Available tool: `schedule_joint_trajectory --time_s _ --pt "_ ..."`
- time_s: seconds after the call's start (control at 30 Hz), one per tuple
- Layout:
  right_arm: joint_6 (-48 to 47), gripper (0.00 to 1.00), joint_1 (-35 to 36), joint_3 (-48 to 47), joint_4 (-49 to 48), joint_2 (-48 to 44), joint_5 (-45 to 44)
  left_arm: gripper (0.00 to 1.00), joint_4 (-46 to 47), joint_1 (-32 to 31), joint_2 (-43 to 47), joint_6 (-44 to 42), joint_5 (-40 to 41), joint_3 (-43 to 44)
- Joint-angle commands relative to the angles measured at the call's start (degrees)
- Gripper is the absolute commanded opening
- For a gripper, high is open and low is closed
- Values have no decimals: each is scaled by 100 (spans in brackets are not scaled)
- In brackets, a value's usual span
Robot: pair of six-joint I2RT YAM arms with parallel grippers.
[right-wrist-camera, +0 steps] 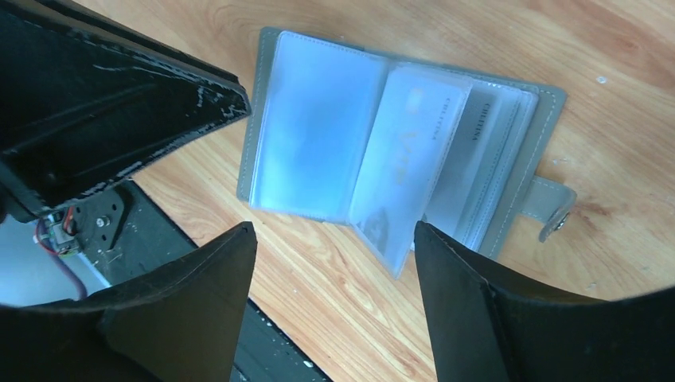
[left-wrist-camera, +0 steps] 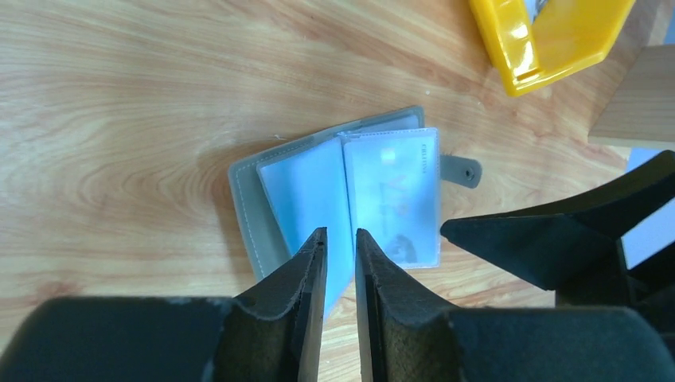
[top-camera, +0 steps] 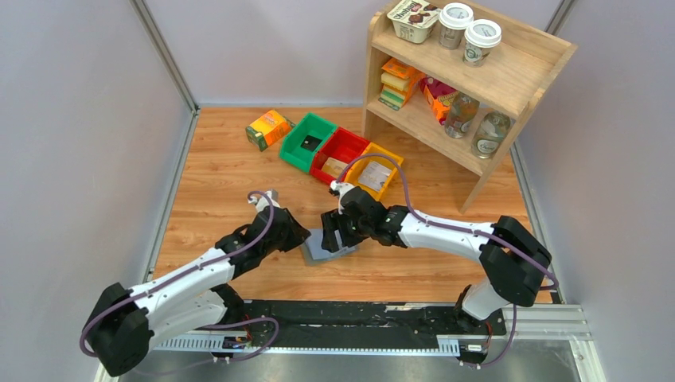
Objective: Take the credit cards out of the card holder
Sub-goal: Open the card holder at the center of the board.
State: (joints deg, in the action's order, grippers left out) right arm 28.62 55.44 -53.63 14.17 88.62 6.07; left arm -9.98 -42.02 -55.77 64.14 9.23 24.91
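The grey card holder (top-camera: 328,247) lies open on the wooden table between my two grippers, its snap tab (left-wrist-camera: 462,169) sticking out to one side. Its clear pockets fan out over the blue-grey inside. Pale credit cards (right-wrist-camera: 406,151) show through the pockets on the tab side, and the same cards (left-wrist-camera: 394,191) appear in the left wrist view. My left gripper (left-wrist-camera: 341,232) hovers over the near edge of the pockets with its fingers only a narrow gap apart and nothing pinched. My right gripper (right-wrist-camera: 334,229) stands wide open above the holder's near edge, holding nothing.
Green (top-camera: 306,142), red (top-camera: 341,153) and yellow (top-camera: 374,169) bins sit in a row behind the holder. An orange-green carton (top-camera: 269,127) lies to their left. A wooden shelf (top-camera: 462,79) with cups and packets stands at the back right. The black base rail (top-camera: 358,314) runs along the near edge.
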Motion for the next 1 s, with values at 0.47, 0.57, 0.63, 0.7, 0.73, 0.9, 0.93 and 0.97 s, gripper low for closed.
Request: schedule_joint_trajectory --time_s 0.47,0.57,0.63,0.7,0.73,0.9,0.93,0.97 --pt "240 73 90 -359 -1022 533 1098 28 -655 -34 136 -244 193 120" --pt "267 73 116 -561 -1074 744 1274 28 -672 -26 171 -235 359 50" --pt "310 73 107 -649 -1197 858 1371 28 -812 -26 145 -174 517 -21" --pt "328 73 107 -745 -1233 937 1423 28 -926 -17 67 -113 728 -126" --pt "328 73 116 -772 -1233 964 1432 28 -979 27 23 -34 816 -152" --pt "311 73 107 -886 -1277 1061 1433 27 -910 396 -495 -33 756 -250" --pt "311 73 107 -895 -1259 1061 1415 26 -857 518 -531 -68 555 -223" --pt "302 73 107 -904 -1233 1070 1363 26 -796 545 -575 -147 492 -145"
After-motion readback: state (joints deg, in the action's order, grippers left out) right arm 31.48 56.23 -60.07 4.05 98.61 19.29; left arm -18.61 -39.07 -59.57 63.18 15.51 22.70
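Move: The card holder lies open on the table between the hands, its middle about 2 cm ahead of the left hand, 5 cm to its right and 7 cm below. From the right hand it is some 2 cm ahead, 2 cm to the left and 6 cm below. The yellow tray stands roughly 20 cm ahead and 10 cm right of the right hand, 20 cm ahead and 17 cm right of the left; the red tray is 25 cm ahead and 2 cm right of the right hand. Over the open card holder the right hand, fingers still wide, sweeps left about 7 cm and stays high after a small rise and dip, tilting some 15 degrees. The left hand, still nearly shut, moves left too, about 5 cm, rising a little first and then sinking for a net drop of 5 cm to the holder's near left corner, while rolling its left side up; its touch there can't be made out. ##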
